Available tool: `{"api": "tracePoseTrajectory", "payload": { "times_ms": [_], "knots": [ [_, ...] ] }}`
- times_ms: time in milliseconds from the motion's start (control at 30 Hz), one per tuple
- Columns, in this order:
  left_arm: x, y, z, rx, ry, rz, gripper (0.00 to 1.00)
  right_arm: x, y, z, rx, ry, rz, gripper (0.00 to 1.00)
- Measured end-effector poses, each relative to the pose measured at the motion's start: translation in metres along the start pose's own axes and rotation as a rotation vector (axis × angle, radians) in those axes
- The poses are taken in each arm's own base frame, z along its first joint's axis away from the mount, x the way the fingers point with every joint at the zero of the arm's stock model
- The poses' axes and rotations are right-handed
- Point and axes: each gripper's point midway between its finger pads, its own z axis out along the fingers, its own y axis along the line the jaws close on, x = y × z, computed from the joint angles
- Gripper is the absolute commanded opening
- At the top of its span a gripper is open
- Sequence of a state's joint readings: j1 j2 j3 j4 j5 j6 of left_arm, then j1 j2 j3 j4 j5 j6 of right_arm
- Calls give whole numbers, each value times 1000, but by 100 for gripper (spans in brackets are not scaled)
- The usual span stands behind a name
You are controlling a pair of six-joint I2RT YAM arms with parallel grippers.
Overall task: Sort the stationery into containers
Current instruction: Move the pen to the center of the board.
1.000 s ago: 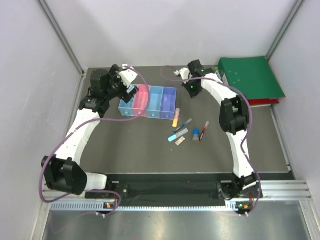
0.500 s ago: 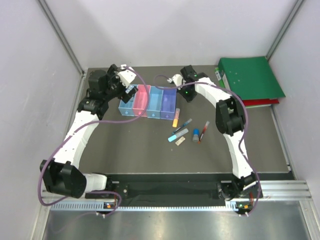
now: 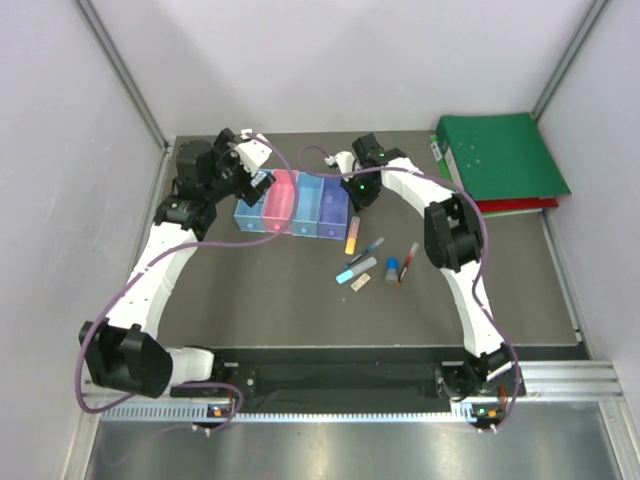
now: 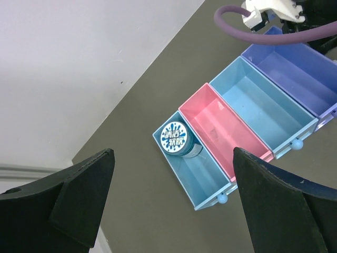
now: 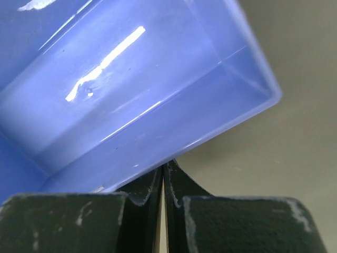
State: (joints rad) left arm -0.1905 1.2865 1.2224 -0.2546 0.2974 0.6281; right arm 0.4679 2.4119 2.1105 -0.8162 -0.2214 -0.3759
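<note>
Four containers stand in a row: blue (image 3: 250,212), pink (image 3: 282,200), light blue (image 3: 311,203) and purple (image 3: 336,206). A round blue disc (image 4: 175,138) lies in the far end of the blue bin (image 4: 208,187). My left gripper (image 4: 172,158) hangs open above that bin, holding nothing. My right gripper (image 5: 164,169) is shut and empty, its tips against the outer wall of the purple bin (image 5: 131,79) midway along its right side. In front of the bins lie an orange-yellow highlighter (image 3: 352,236), a dark pen (image 3: 367,249), a light-blue marker (image 3: 356,270), a tan eraser (image 3: 361,283), a small blue cylinder (image 3: 391,270) and a red pen (image 3: 407,262).
Green binders (image 3: 500,155) with a red one beneath lie at the back right corner. Grey walls close the table at the back and sides. The right arm's purple cable (image 4: 253,31) loops over the far end of the purple bin.
My right gripper has swung left from the back of the table to the purple bin's right side. The row of bins has shifted slightly left. The left gripper has barely moved.
</note>
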Motion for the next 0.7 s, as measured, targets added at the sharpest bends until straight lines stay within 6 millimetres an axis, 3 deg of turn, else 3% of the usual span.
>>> {"api": "tracePoseTrajectory", "payload": {
  "times_ms": [367,567,700],
  "knots": [
    [-2,1,-3,-3,-3,12,99,4,36,6,-159,-13,94,0],
    [-1,1,-3,-2,-2,15,99,36,59,-10,-198,50,123,0],
    [-4,2,-6,-8,-9,17,99,51,64,-18,-190,89,138,0]
  ]
}}
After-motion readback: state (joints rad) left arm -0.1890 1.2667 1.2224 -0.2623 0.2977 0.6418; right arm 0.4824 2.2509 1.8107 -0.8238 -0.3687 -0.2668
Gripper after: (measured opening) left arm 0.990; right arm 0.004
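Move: The right hand, shut and low over the table, stands against the outer right wall of the purple bin, whose middle is about 7 cm to its left and level with it. The orange-capped pen lies roughly 8 cm back and 1 cm left; the blue pen is some 13 cm back and 2 cm right, the light-blue marker about 19 cm straight back. From the raised left hand the orange-capped pen is about 21 cm right, 3 cm back and 28 cm below. The right hand, fingers still shut, first keeps nudging the purple bin's wall a further 2 cm left while starting to draw back. It then leaves the wall and sweeps back along the table to the orange-capped pen, veering slightly right again, about 8 cm back in all at nearly constant height; the fingertips swing back some 15 degrees and push the side of the pen near its far end. ##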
